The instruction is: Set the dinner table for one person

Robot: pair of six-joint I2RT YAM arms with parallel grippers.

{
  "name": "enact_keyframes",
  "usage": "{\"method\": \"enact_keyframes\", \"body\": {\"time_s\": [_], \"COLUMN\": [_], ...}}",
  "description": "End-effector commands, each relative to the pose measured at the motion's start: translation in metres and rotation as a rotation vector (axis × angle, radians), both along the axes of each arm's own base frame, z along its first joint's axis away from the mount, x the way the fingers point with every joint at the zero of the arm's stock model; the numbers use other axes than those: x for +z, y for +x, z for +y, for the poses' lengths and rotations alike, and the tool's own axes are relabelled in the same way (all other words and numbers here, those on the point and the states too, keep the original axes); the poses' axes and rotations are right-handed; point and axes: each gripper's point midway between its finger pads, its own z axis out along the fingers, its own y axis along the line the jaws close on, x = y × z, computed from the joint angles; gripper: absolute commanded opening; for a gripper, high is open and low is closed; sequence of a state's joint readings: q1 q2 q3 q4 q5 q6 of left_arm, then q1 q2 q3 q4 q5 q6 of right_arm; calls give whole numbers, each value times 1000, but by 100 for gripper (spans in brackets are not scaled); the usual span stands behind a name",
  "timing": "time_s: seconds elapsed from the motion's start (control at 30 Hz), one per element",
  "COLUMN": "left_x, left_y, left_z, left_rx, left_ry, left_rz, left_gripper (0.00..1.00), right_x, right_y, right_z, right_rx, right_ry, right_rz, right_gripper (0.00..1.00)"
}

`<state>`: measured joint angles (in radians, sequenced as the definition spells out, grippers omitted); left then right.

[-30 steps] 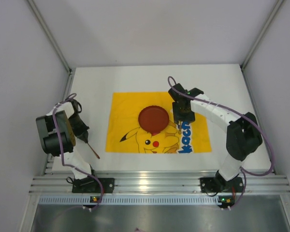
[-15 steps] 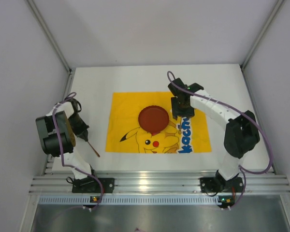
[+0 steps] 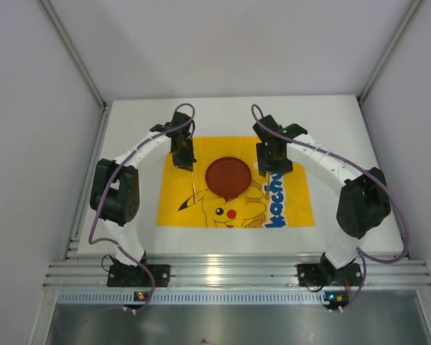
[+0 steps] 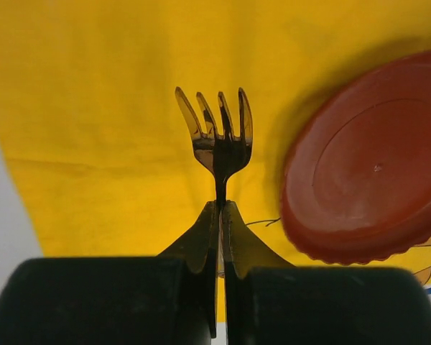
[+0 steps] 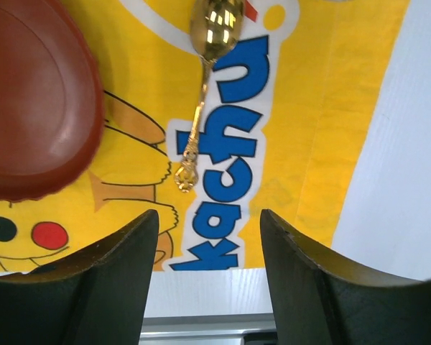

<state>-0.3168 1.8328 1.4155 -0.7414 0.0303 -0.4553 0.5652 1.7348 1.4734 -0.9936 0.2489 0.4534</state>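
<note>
A dark red plate sits in the middle of the yellow Pikachu mat on the white dinner table. My left gripper hovers over the mat's upper left, shut on the handle of a dark fork. The fork's tines point out over the yellow cloth, left of the plate. My right gripper stands open just right of the plate. A golden spoon lies on the blue lettering ahead of its fingers, touched by neither.
The ribbed aluminium rail runs along the near edge by both arm bases. Grey walls with metal posts close in the table on the left, back and right. Bare white tabletop borders the mat.
The left arm has swung from the table's left edge to above the mat's upper left, carrying the fork. The right gripper has widened slightly and stayed beside the plate.
</note>
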Motion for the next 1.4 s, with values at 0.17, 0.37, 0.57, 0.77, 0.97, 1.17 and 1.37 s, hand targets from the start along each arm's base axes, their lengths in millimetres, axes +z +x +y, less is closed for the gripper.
{"method": "enact_keyframes", "body": {"time_s": [0.17,0.37,0.57,0.77,0.97,1.17,1.37], "left_x": [-36,-39,-36,17,60,36,35], "left_y": [0,6,9,17,26,3,-23], "left_z": [-17,-19,-24,-2,52,119,135], "left_rx": [-44,-72,-80,-21,61,118,56], "left_ry": [126,183,205,240,269,254,289], "left_rz": [91,71,39,-171,-456,-617,-888], "left_gripper": [0,0,30,98,99,99,99], "right_x": [15,10,16,34,63,90,107], "right_y": [-21,-27,-15,-4,-10,-15,-20], "right_z": [-39,-49,-44,-34,-30,-34,-47], "right_rx": [-83,-91,-65,-54,-30,-51,-104], "right_ry": [16,25,29,81,190,298,412], "right_rz": [-66,-60,-76,-136,-278,-482,-751], "right_gripper": [59,59,61,90,98,100,100]}}
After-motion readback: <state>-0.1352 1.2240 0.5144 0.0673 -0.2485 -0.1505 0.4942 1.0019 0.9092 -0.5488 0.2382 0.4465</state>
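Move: The left hand holds the fork by its neck, tines forward; the bare strip of mat meant for it lies about 5 cm below, 2 cm to the right and 1 cm back. The plate's middle is some 12 cm to the right and 1 cm back of that hand. From the right hand, that fork spot is about 23 cm left and 4 cm ahead; the spoon is 6 cm ahead, straight in line, and the plate 13 cm left, 5 cm ahead, all roughly 9 cm below. Still pinching the fork, the left hand lowers it about 5 cm and slightly right onto the mat beside the plate, opens wide to let go, then lifts and swings left past the mat's edge, finally sinking and drawing back. The empty right hand slides right and back from the plate, opens fully, then rises about 7 cm; both hands tilt their fingers forward some 30 degrees. ##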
